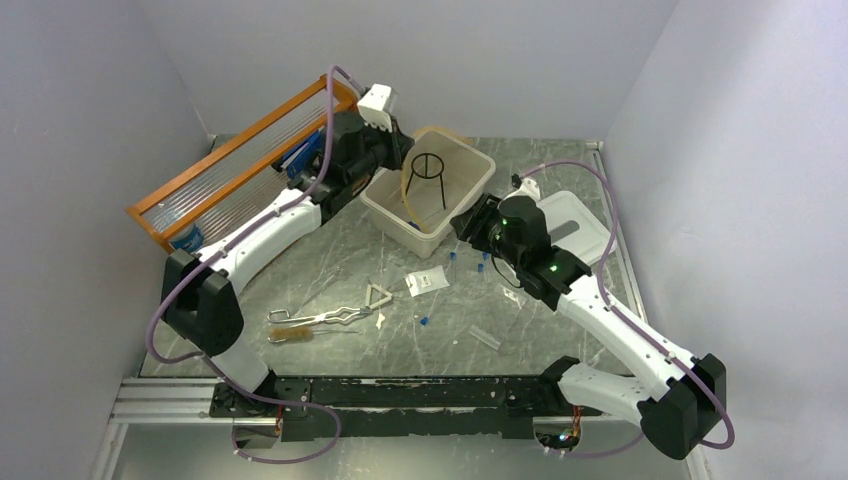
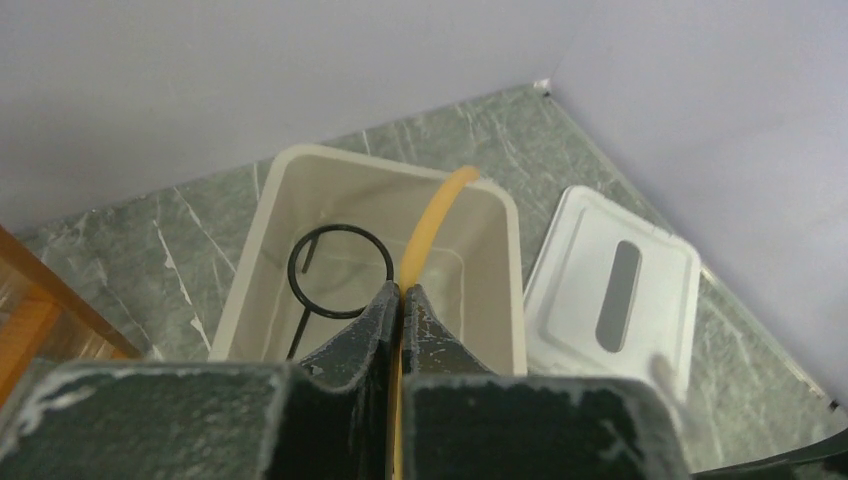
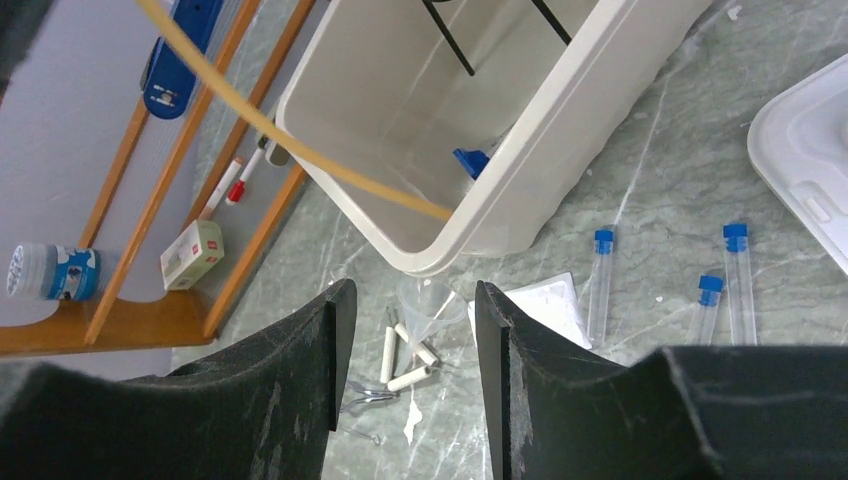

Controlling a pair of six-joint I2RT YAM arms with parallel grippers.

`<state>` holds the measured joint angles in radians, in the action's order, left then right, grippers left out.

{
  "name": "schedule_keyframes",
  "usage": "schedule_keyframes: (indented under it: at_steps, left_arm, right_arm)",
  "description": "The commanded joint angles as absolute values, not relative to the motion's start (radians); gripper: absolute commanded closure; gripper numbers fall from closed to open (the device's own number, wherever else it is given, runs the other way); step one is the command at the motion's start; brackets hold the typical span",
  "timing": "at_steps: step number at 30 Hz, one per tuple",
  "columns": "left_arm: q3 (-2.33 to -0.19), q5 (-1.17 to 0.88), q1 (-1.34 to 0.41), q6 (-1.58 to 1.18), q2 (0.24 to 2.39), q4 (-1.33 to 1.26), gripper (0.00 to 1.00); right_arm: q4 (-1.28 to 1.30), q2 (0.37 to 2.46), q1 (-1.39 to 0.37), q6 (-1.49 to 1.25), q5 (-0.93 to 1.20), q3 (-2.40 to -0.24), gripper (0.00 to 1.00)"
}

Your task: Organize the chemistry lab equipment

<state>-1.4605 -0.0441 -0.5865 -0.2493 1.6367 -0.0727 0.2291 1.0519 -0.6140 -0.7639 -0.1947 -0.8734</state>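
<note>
My left gripper hangs over the beige tub, shut on the tan tubing. The tubing arcs down into the tub, where the black ring tripod stands. Beside the tub's near corner my right gripper is open and holds nothing. On the table lie the metal tongs, wire triangle, bristle brush, white packet and blue-capped vials.
The tub's white lid lies at the right by the wall. The orange rack leans along the back left. A clear funnel sits by the triangle. A small blue item lies in the tub.
</note>
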Motion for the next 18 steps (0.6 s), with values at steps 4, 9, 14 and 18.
schedule_keyframes:
  at_steps: [4, 9, 14, 18]
  left_arm:
    - [-1.316, 0.012, -0.618, -0.153, 1.655, -0.233, 0.95]
    - [-1.289, 0.107, -0.619, -0.145, 1.683, -0.187, 0.95]
    - [-1.288, 0.126, -0.618, -0.137, 1.711, -0.126, 0.95]
    - [-1.314, 0.23, -0.618, -0.186, 1.727, -0.018, 0.95]
  right_arm:
    - [0.229, 1.041, -0.602, -0.773, -0.202, -0.854, 0.49]
    - [0.224, 1.048, -0.6, -0.778, -0.195, -0.848, 0.5]
    - [0.22, 1.051, -0.6, -0.782, -0.195, -0.844, 0.49]
    - [0.213, 1.05, -0.601, -0.787, -0.19, -0.836, 0.5]
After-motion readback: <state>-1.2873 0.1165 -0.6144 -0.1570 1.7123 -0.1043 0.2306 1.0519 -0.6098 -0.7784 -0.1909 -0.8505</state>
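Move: The storage bin's middle is about 5 cm ahead of the left hand, 6 cm to its right and 25 cm below. The black ring stand inside is roughly 8 cm ahead, 4 cm right; the wooden rack's near end about 4 cm ahead, 11 cm left. The flat packet lies outside the bin, some 9 cm back, 5 cm right. From the idle right hand, the bin is 14 cm ahead, 6 cm left and 16 cm lower. Down, almost straight, the left hand lowers about 11 cm towards the bin with its nearly shut fingers still pinching the amber rubber tube, fast at first and then slowing. Its left side rolls up and the fingertips tip slightly down, some 15 degrees in all, carrying the tube's dangling lengths deeper into the bin. ##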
